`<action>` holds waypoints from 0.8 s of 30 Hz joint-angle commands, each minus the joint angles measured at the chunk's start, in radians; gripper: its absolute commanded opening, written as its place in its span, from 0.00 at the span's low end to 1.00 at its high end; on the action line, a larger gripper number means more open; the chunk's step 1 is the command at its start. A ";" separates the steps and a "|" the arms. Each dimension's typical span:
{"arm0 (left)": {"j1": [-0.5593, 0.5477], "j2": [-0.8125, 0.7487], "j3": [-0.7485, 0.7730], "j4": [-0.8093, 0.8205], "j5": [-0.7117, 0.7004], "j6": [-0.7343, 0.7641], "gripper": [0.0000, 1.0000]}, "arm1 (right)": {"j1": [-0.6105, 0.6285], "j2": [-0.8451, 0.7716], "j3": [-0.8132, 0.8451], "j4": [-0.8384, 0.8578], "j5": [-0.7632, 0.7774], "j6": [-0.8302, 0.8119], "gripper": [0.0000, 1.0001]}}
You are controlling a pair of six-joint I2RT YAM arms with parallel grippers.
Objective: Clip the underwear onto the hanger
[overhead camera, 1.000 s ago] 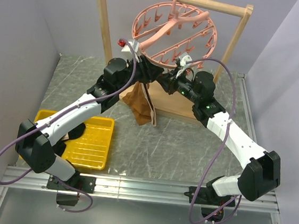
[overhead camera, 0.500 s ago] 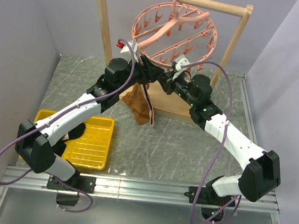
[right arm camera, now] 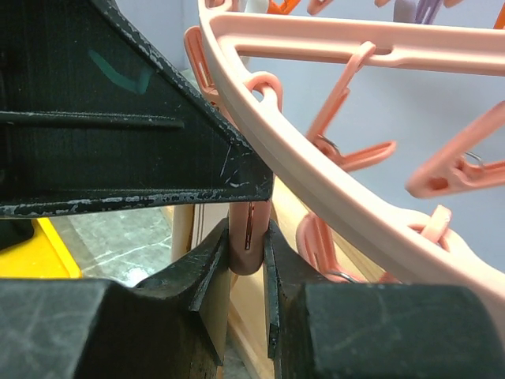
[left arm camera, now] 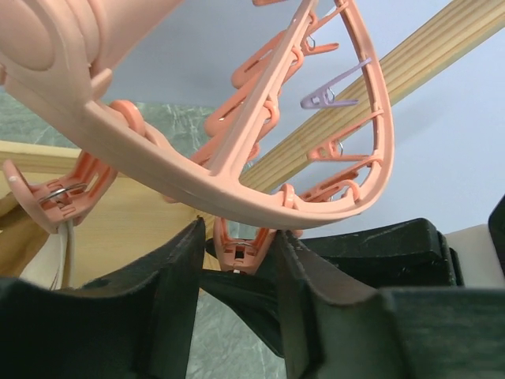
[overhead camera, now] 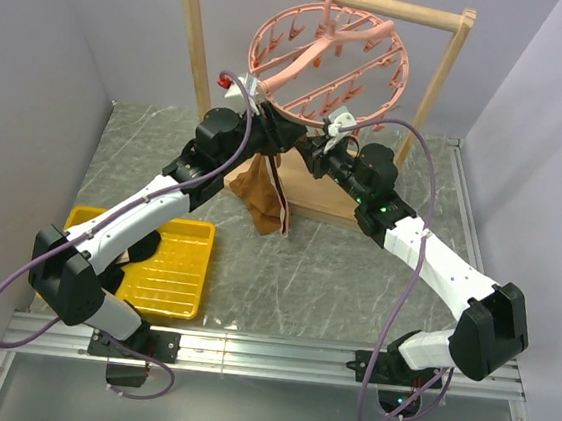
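Observation:
The salmon-pink ring hanger (overhead camera: 326,65) hangs by its hook from the wooden rack. Below its lower left rim the brown underwear (overhead camera: 262,197) dangles over the table. In the left wrist view a pale strip of waistband (left arm camera: 51,260) hangs under a clip at the far left. My left gripper (overhead camera: 271,139) is up at the ring's lower rim (left arm camera: 237,181). Its fingers stand open around a dangling clip (left arm camera: 239,249), with a thin gap on the left side. My right gripper (overhead camera: 307,151) meets it from the right and is shut on a pink clip (right arm camera: 248,245) under the ring (right arm camera: 316,158).
The wooden frame rack (overhead camera: 187,50) stands at the back on a flat wooden base (overhead camera: 332,201). A yellow tray (overhead camera: 170,264) lies at the near left with a dark garment (overhead camera: 144,251) at its edge. Grey walls close in both sides.
My right gripper has turned a little, staying close to the ring's lower rim. The left arm and the hanging underwear have hardly moved.

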 commanded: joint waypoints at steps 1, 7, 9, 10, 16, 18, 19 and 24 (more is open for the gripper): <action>0.013 -0.005 0.036 0.071 -0.018 -0.026 0.42 | 0.026 -0.030 -0.012 -0.005 -0.027 -0.027 0.00; 0.025 0.001 0.039 0.065 0.007 -0.030 0.00 | 0.029 -0.034 -0.013 -0.029 -0.044 -0.030 0.07; 0.028 0.004 0.036 0.062 0.021 -0.035 0.00 | 0.028 -0.047 -0.022 -0.031 -0.038 -0.034 0.26; 0.033 0.001 0.032 0.060 0.025 -0.035 0.00 | 0.028 -0.050 -0.030 -0.036 -0.034 -0.036 0.39; 0.036 0.003 0.030 0.067 0.039 -0.021 0.00 | -0.006 -0.109 -0.061 -0.111 -0.067 -0.002 0.64; 0.036 0.004 0.029 0.068 0.044 -0.019 0.00 | -0.027 -0.149 -0.082 -0.138 -0.125 0.028 0.65; 0.036 0.004 0.030 0.067 0.047 -0.018 0.00 | -0.044 -0.160 -0.097 -0.152 -0.143 0.044 0.68; 0.036 0.011 0.041 0.060 0.041 -0.021 0.00 | -0.047 -0.243 -0.211 -0.192 -0.194 0.136 0.71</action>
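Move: The free clip under the hanger's near rim is between the left hand's parted fingertips, within about 1 cm of its hand point. The right hand already pinches the same clip from the other side, so the clip is practically at its hand point too. The hanger rim runs some 2 cm above the clip. The brown underwear hangs about 5 cm to the clip's left, 1 cm farther out, its middle roughly 12 cm lower. Staying almost in place, the left hand shuts its fingers on the free clip. The right hand then opens, lets go of that clip and backs away at growing speed, about 5 cm back and 4 cm down with some 3 cm to the right, its wrist tipping down about 10 degrees, while the left keeps its pinch. ##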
